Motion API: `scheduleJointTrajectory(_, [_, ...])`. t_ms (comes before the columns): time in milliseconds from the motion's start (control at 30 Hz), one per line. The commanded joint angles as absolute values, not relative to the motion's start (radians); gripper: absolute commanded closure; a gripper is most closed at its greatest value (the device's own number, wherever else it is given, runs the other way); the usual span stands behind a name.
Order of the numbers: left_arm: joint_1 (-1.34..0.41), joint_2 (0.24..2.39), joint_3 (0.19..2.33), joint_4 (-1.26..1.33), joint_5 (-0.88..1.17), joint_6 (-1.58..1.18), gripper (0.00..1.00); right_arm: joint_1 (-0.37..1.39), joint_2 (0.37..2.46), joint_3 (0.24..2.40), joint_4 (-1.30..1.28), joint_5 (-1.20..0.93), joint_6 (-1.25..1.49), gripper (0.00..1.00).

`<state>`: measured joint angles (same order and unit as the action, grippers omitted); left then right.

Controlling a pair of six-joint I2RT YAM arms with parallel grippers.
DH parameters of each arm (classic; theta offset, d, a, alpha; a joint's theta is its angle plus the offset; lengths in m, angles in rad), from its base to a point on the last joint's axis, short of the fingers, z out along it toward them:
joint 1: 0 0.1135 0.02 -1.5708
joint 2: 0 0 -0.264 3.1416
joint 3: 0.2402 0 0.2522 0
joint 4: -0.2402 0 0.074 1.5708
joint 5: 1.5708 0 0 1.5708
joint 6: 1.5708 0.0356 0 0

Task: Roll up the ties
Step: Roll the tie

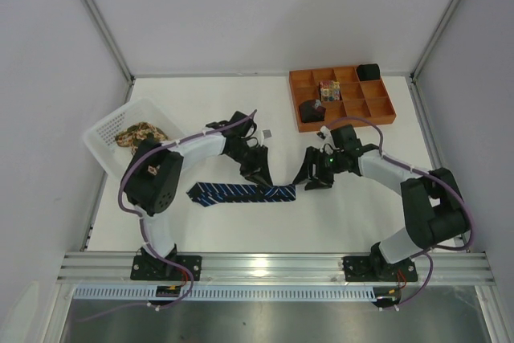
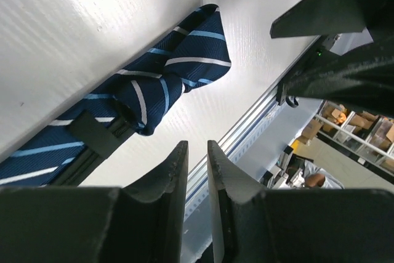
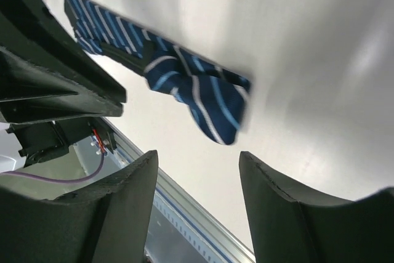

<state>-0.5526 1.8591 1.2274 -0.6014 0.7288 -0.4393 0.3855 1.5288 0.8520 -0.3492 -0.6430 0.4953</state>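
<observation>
The navy tie with pale-blue stripes (image 1: 241, 193) lies stretched across the table in front of both arms. Its right end is folded over on itself (image 2: 178, 72) (image 3: 203, 90). My left gripper (image 1: 261, 176) (image 2: 197, 146) hovers just above that folded end. Only a narrow gap separates its jaws, and nothing is in it. My right gripper (image 1: 312, 178) (image 3: 197, 155) sits just right of the tie's end, open wide and empty. The tan floral tie (image 1: 140, 134) lies bunched in the white basket (image 1: 108, 130) at the left.
An orange compartment tray (image 1: 345, 124) stands at the back right. It holds a dark roll (image 1: 312, 110), a colourful roll (image 1: 329, 90) and another dark roll (image 1: 369, 71). The metal rail (image 1: 273, 265) runs along the near table edge.
</observation>
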Motion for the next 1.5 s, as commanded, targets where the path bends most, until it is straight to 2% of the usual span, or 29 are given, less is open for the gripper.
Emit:
scheduleJointTrajectory(0, [-0.566,1.894,1.243,-0.557,0.772,-0.459,0.76,0.347,1.503,0.779,-0.335,-0.707,0.457,0.38])
scheduleJointTrajectory(500, [-0.565,1.959,1.206,-0.52,0.747,-0.454,0.76,0.342,1.701,0.712,-0.043,-0.805,0.546,0.41])
scheduleJointTrajectory(933, [-0.565,1.963,1.124,-0.472,0.727,-0.463,0.76,0.333,1.816,0.71,0.051,-0.819,0.565,0.52])
scheduleJointTrajectory(1167, [-0.565,1.98,1.117,-0.476,0.716,-0.449,0.77,0.331,1.839,0.715,0.063,-0.822,0.558,0.62])
scheduleJointTrajectory(1467, [-0.565,1.973,1.141,-0.486,0.733,-0.446,0.77,0.33,1.804,0.742,0.02,-0.819,0.542,0.88])
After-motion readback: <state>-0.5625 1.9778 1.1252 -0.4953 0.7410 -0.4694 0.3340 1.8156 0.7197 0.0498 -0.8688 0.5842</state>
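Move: The striped tie lies below both hands. The curl of its folded part is some 7 cm under the left hand, 2 cm back and 1 cm to the right; its flat left end is about 21 cm to that hand's left and 3 cm back. The tie's folded right end lies about 2 cm left, 2 cm back and 7 cm below the right hand, and the wooden organizer roughly 25 cm ahead and 11 cm right of it. The right hand sinks about 6 cm onto the folded right end of the tie, edging a little right and back on the way before sliding some 3 cm left with its fingers tilting about 10 degrees flatter, then closes them from well open to nearly shut, pinching that end. The left hand comes down about as far beside it, drawing back about 2 cm, and brings its nearly closed fingertips against the curl on the near side of the tie without opening or closing them. ##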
